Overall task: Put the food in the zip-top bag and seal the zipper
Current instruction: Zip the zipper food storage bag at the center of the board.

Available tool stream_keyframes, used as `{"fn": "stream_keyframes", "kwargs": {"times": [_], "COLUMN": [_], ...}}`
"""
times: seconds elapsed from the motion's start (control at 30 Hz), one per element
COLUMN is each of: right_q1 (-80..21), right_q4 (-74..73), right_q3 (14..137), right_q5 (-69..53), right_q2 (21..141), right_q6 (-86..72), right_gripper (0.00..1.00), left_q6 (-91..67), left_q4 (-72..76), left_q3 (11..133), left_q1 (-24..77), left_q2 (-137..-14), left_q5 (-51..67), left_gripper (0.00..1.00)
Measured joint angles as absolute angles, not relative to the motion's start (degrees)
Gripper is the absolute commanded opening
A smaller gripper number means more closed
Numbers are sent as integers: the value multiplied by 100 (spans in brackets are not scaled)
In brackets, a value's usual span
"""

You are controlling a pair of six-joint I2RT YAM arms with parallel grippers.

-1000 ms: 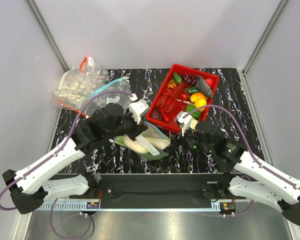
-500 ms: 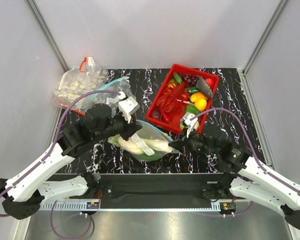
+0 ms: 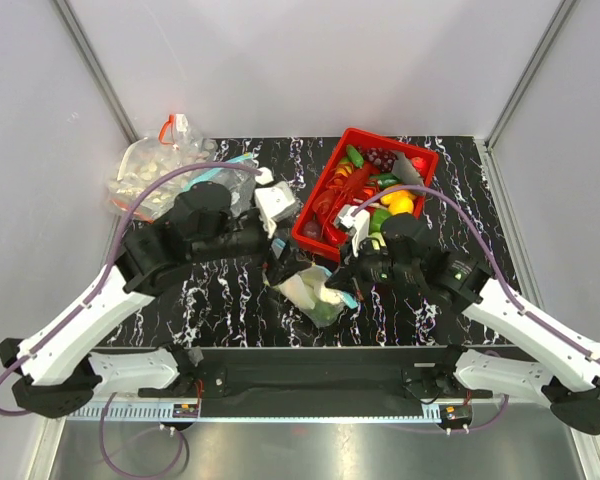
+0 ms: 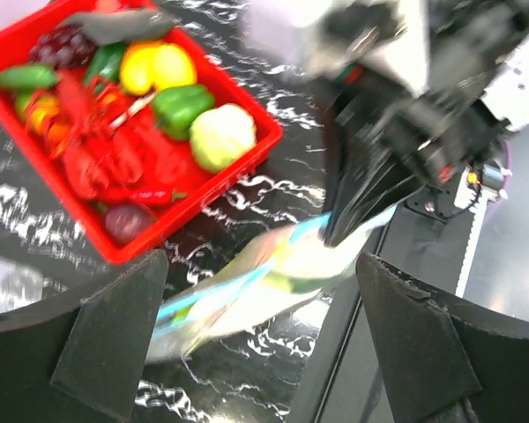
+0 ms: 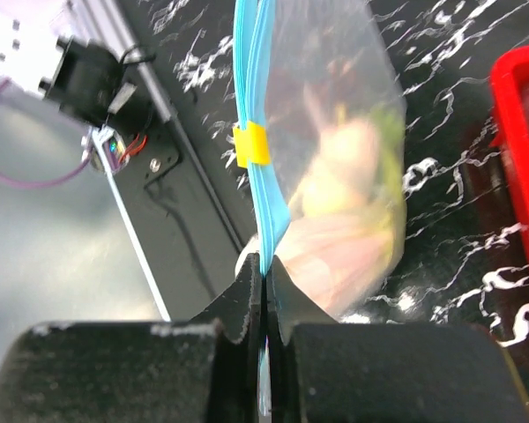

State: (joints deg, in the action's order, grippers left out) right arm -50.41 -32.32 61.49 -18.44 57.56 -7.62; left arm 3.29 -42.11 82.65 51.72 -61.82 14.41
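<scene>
The zip-top bag (image 3: 313,292) hangs bunched near the table's front edge, with white and green food (image 3: 320,297) inside it. My right gripper (image 3: 345,288) is shut on the teal zipper (image 5: 251,88), pinching the strip at its near end (image 5: 264,273). A yellow slider (image 5: 251,145) sits on the strip further along. Blurred pale and green food (image 5: 344,203) shows through the plastic. My left gripper (image 3: 283,262) stands open just left of the bag, its fingers (image 4: 115,344) wide apart on either side of the bag (image 4: 247,291) and touching nothing.
A red basket (image 3: 315,235) of toy produce and a grey fish stands just behind the bag, close to both grippers. A clear bag with a red zipper (image 3: 160,170) and white pieces lies at the back left. The black base rail (image 3: 310,370) runs along the front.
My left gripper has opened and let go of the bag. My right gripper has shut on the zipper strip, and the bag has bunched up and shifted right.
</scene>
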Motion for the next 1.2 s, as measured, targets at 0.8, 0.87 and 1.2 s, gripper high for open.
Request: {"fn": "stream_keyframes", "kwargs": {"times": [0.8, 0.87, 1.2], "right_q1": [-5041, -5041, -5041], "right_q4": [-3894, -3887, -3874], "right_q3": [6488, 6512, 6512], "right_q5": [-2392, -2414, -2477], "right_q2": [6053, 6040, 5710], "right_q6": [-259, -259, -257], "right_gripper": [0, 0, 0], "left_q6": [1575, 1597, 1531], "left_q4": [-4772, -4748, -4246], "left_q3": [8355, 8256, 7679], "left_q1": [5749, 5749, 5662], "left_q2": [-7155, -7120, -6392], "left_q5": [1785, 1778, 1918], "left_gripper": [58, 63, 43]}}
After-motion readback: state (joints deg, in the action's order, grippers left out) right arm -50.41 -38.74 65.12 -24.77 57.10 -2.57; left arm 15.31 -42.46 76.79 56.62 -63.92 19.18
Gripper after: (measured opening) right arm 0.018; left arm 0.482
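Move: The zipper's yellow slider lies roughly 6 cm to the left hand's right, 2 cm back and 9 cm below. The food-filled body of the bag hangs about 5 cm right, 7 cm back and 14 cm down from that same hand, and the red food tray's middle is some 18 cm right, 18 cm ahead and 20 cm below it. The right hand already pinches the zipper's end; from it the slider is about 5 cm left and 1 cm ahead, at about its height. Down and to its right, easing back, the left hand sinks some 7 cm towards the zipper, turning about 15 degrees clockwise while its fingers narrow from wide to roughly half open around the blue strip beside the slider, then lifts about 2 cm. The right hand keeps its pinch on the zipper's end, draws back a little over 2 cm, dipping and then rising, with a slight counter-clockwise turn. ##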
